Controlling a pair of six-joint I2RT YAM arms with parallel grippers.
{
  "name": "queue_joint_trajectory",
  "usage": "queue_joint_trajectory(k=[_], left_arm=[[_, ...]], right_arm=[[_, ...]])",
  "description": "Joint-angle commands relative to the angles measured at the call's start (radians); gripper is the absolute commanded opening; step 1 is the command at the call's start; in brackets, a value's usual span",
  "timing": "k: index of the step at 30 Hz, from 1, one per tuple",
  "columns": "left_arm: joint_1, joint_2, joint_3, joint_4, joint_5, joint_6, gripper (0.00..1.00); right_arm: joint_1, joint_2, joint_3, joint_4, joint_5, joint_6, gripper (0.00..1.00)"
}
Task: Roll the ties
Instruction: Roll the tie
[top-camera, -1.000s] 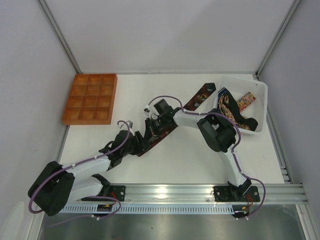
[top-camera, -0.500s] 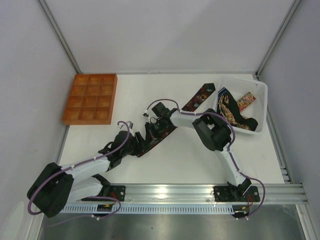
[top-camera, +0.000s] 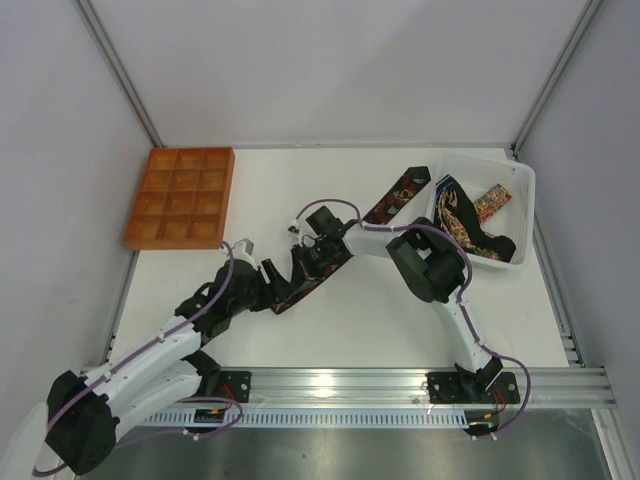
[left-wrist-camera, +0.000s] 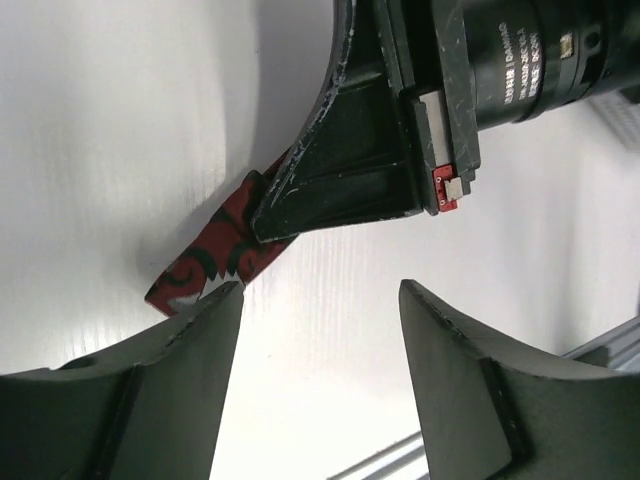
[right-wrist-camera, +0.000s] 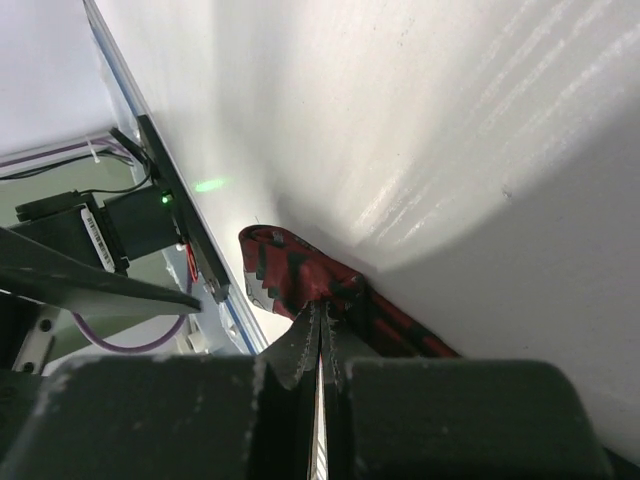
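Note:
A dark red and black patterned tie (top-camera: 396, 194) lies slanted across the table from the basket towards my left arm. Its near end (left-wrist-camera: 205, 262) is folded over. My right gripper (top-camera: 301, 267) is shut, and its tips (right-wrist-camera: 322, 308) press down on the folded red tie (right-wrist-camera: 298, 275). My left gripper (top-camera: 271, 290) sits just beside that end, open (left-wrist-camera: 320, 290), with only bare table between its fingers. Its left finger (left-wrist-camera: 170, 380) hovers over the tie's edge. The black fingers of the right gripper (left-wrist-camera: 345, 180) fill the upper left wrist view.
A white basket (top-camera: 524, 188) at the back right holds more ties (top-camera: 468, 222). An orange compartment tray (top-camera: 180, 197) sits at the back left. A metal rail (top-camera: 400, 385) runs along the near edge, and grey walls close in the sides.
My left gripper has opened wider beside the tie's end, and the left arm has risen towards the near left. The right gripper stays pressed on the tie.

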Motion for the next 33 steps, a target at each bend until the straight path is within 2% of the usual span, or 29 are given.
queue_joint_trajectory(k=[1, 5, 8, 20, 27, 30, 31, 33], left_arm=[[0.002, -0.045, 0.026, -0.226, -0.037, -0.134, 0.69], [0.004, -0.082, -0.058, -0.190, -0.045, -0.364, 0.64], [0.010, -0.101, -0.142, -0.121, -0.051, -0.456, 0.62], [0.023, 0.051, -0.144, -0.009, -0.114, -0.472, 0.63], [0.033, 0.151, -0.153, 0.060, -0.085, -0.472, 0.60], [0.033, 0.195, -0.155, 0.100, -0.073, -0.463, 0.49], [0.034, 0.203, -0.152, 0.100, -0.073, -0.449, 0.37], [0.036, 0.215, -0.136, 0.086, -0.080, -0.430, 0.21]], right_arm=[[-0.015, 0.002, -0.087, 0.074, 0.118, -0.004, 0.00], [-0.028, -0.018, -0.165, 0.177, 0.092, 0.041, 0.00], [-0.028, -0.018, -0.186, 0.206, 0.084, 0.050, 0.00], [-0.050, -0.028, -0.231, 0.245, 0.069, 0.041, 0.00], [-0.050, -0.025, -0.226, 0.245, 0.066, 0.044, 0.00], [-0.050, -0.028, -0.226, 0.246, 0.066, 0.047, 0.00], [-0.050, -0.030, -0.228, 0.248, 0.066, 0.050, 0.00], [-0.048, -0.042, -0.228, 0.243, 0.070, 0.050, 0.00]])
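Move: The short free end of the tie lies under my open left hand, about 7 cm below it, 1 cm back and 1 cm to its left. My right fingertips, already shut on the tie, are some 3 cm ahead of my left hand, 2 cm to its right and 6 cm lower; from them that end is about 4 cm back and 3 cm left. From my left hand, the tie's far tip is roughly 30 cm ahead and 35 cm right, the brown tray about 25 cm ahead and 30 cm left. I swing my left hand back and down to the left, clear of the tie's short end, then bring it forward again low over the table, ending some 6 cm below its start. On the way it turns nearly 30 degrees, counter-clockwise and fingers steeper, and only at the end closes, pinching the end. My right hand keeps its shut fingers on the tie, edging about 1 cm right. ##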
